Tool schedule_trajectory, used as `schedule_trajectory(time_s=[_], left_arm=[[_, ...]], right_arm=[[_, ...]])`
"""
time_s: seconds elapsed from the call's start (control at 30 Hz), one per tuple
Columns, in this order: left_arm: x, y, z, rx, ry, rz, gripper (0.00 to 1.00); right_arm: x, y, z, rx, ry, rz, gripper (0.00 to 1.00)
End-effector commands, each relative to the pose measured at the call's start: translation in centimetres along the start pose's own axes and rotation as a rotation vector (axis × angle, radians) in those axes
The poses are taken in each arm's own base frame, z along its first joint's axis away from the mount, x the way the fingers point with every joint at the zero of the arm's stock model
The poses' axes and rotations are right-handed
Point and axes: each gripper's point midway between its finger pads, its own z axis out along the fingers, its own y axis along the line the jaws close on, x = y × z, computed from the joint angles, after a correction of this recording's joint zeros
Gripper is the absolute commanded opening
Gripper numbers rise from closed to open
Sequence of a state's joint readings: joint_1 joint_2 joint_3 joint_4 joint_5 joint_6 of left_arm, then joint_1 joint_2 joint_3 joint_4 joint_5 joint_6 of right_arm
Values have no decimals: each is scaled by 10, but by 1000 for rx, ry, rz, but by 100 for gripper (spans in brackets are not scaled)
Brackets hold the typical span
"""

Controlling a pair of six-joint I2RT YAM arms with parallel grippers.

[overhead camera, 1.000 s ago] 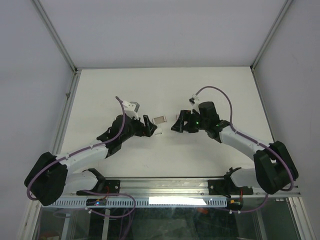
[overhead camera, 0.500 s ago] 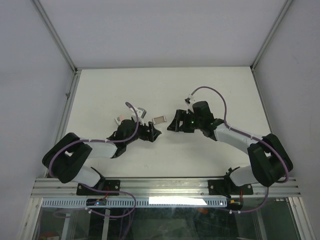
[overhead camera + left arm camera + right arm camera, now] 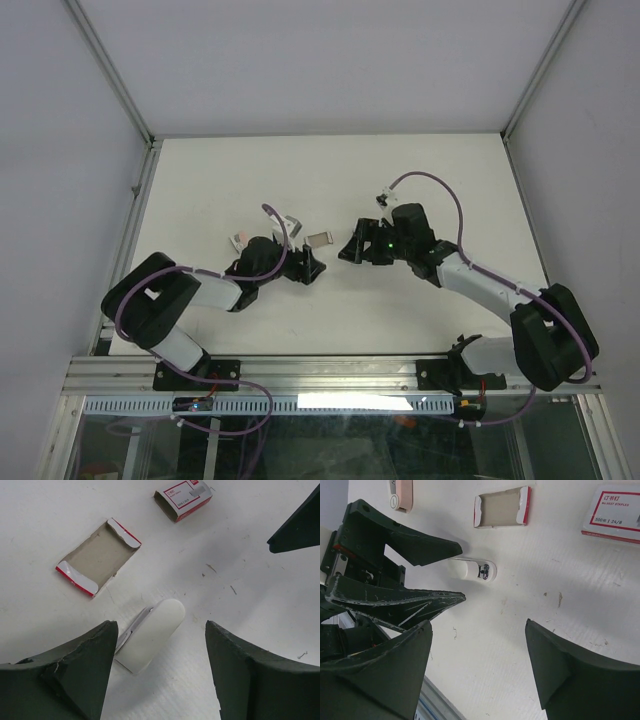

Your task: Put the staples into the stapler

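Observation:
A small white rounded piece (image 3: 152, 632) lies flat on the table with a thin silvery strip (image 3: 131, 630) along its left side. I cannot tell whether that strip is the staples. My left gripper (image 3: 161, 625) stands open astride it, and the piece lies nearer the left finger (image 3: 85, 670). The greyish inner tray (image 3: 98, 556) lies just beyond, with nothing in it. The red-and-white sleeve (image 3: 182, 493) lies farther off. The pink stapler (image 3: 401, 494) rests apart, behind the left gripper (image 3: 308, 265). My right gripper (image 3: 479, 624) hangs open over bare table, facing the left one.
Small dark marks lie scattered on the white table (image 3: 330, 170). An aluminium rail (image 3: 330, 375) runs along the near edge. The enclosure's walls and corner posts (image 3: 140, 160) bound the sides.
The left arm has folded in and its gripper has slid slightly right and nearer, over the white piece, with its jaws a little narrower. The right gripper has barely moved.

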State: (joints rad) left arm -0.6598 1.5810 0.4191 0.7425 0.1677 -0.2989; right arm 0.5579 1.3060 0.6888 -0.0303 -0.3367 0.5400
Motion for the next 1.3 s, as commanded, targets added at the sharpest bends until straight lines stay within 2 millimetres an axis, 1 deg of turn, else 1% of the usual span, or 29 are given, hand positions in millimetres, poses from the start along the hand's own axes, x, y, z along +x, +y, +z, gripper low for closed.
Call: schedule_trajectory(time_s=[0.0, 0.13, 0.2, 0.27, 0.37, 0.5, 0.63, 0.77, 0.87, 0.97, 1.17, 1.27], left_arm=[[-8, -15, -6, 43, -23, 41, 70], [2, -15, -6, -38, 8, 85, 67], [8, -14, -6, -96, 27, 115, 64], [11, -8, -7, -159, 33, 132, 59], [15, 2, -9, -250, 47, 142, 54], [19, 11, -10, -330, 58, 144, 47], [20, 5, -11, -325, 64, 150, 40], [22, -2, -11, -281, 62, 163, 37], [23, -9, -8, -231, 64, 181, 37], [22, -12, -4, -209, 67, 202, 38], [27, -9, 5, -224, 90, 216, 38], [26, -8, 6, -230, 87, 217, 37]], right_arm=[[-18, 8, -9, -14, -73, -39, 78], [-19, 7, -10, -12, -77, -37, 78], [-18, 6, -10, -8, -76, -34, 78], [-19, 5, -11, -8, -78, -33, 78], [-19, 5, -13, -4, -84, -33, 78], [-22, 4, -15, 0, -97, -31, 78], [-24, 2, -17, 4, -106, -27, 78], [-25, -1, -18, 10, -112, -21, 78], [-25, -1, -20, 4, -107, -16, 78], [-26, 0, -22, -6, -106, -13, 78], [-26, -4, -30, 0, -118, -6, 79], [-25, -7, -32, 7, -118, -1, 79]])
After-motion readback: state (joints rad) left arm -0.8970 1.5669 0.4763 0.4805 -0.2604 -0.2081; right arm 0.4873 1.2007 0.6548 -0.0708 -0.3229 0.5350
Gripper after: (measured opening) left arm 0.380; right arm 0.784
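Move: The white stapler lies almost under the left hand's open fingers, about 1 cm ahead, 1 cm to the right and 3 cm below. From the left hand, the empty tray sits some 8 cm ahead and 2 cm right, and the staple box about 9 cm ahead and 12 cm right, both 4 cm lower. From the right hand, the stapler is roughly 9 cm left, 2 cm ahead and 9 cm below. Left hand sinks and draws back about 3 cm, pinching the stapler's near end; right hand drifts 3 cm right. ##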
